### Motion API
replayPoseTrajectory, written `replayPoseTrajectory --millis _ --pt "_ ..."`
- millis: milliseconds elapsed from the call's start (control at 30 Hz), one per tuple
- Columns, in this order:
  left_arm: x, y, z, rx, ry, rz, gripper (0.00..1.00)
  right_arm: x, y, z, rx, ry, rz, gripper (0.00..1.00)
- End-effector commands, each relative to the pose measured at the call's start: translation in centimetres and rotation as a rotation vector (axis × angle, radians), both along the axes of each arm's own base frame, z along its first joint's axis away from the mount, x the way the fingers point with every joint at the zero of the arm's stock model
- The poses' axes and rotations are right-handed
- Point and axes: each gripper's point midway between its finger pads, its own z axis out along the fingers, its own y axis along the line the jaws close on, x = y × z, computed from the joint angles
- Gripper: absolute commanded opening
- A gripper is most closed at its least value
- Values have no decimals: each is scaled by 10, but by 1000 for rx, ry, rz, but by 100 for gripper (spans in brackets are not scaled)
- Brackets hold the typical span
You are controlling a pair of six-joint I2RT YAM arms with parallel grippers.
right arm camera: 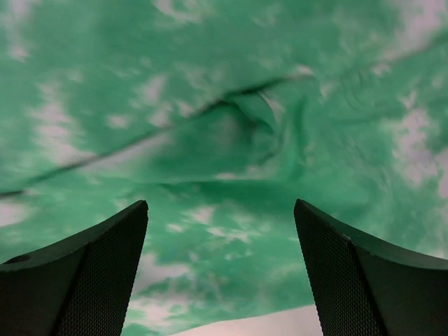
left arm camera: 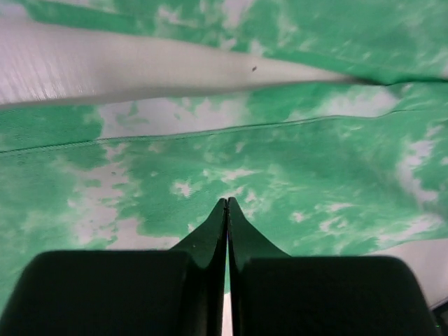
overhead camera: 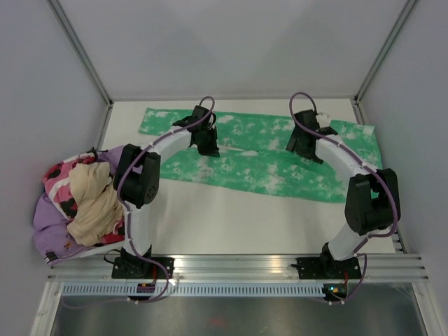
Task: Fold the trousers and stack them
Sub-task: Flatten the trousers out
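Note:
The trousers [overhead camera: 266, 166], bright green with white mottling, lie spread flat across the far half of the table, their legs pointing left. My left gripper [overhead camera: 208, 147] hovers over the near leg, close to the gap between the two legs. In the left wrist view its black fingertips [left arm camera: 227, 201] are pressed together just above the near leg [left arm camera: 294, 182], and no fabric shows between them. My right gripper [overhead camera: 308, 150] is over the waist end. Its fingers [right arm camera: 220, 203] stand wide apart above a puckered fold in the trousers [right arm camera: 266, 133], with nothing held.
A heap of other clothes [overhead camera: 77, 199], purple, pink-patterned and cream, sits at the table's left edge beside the left arm. Grey walls enclose the table on three sides. An aluminium rail [overhead camera: 238, 266] carrying both arm bases runs along the near edge.

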Motion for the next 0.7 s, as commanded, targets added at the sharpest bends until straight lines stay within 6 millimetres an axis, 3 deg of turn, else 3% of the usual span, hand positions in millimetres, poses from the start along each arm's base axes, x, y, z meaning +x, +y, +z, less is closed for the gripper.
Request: replayPoseTrajectory --millis 0,67,100,167,200,300,500,667 --pt "-9 10 -25 78 55 -52 2 -58 -30 -32 -88 111 -161 92" --pt "-12 19 -33 125 73 -34 2 -62 -26 -40 -45 96 -164 92" --pt "-14 23 -37 145 79 -27 2 -74 -28 -57 -45 127 -169 92" --pt "-18 31 -38 181 78 -24 2 -76 -25 -72 -17 110 -172 91" --pt "-22 35 -43 197 89 -25 2 -87 -26 -86 -16 138 -172 91" --pt "-30 45 -52 237 113 -23 2 -98 -20 -105 12 185 -152 90" --pt "-43 76 -73 394 201 58 2 -119 -22 -124 5 238 -122 90" --pt "-60 98 -72 507 255 58 2 -143 -7 -139 105 283 -107 88"
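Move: The near leg of the green trousers is what both hands go for. The left hand's spot on it is about 3 cm back, 3 cm left and 6 cm below; from there, the bare gap between the legs lies straight ahead of the left hand by some 5 cm, the far leg's middle 13 cm. The right hand's spot is about 11 cm back, 2 cm right and 12 cm below, with the crotch crease roughly 4 cm straight ahead of that hand, also 12 cm down. The near leg is met by both hands: the right, fingers kept wide open, swoops about 11 cm down and as far back, tipping steeper on the way, then stays at the cloth behind the crotch crease. The left, fingers still shut, sinks some 6 cm and back a little onto the leg, then slides about 4 cm left along it, rolling its left side up. ##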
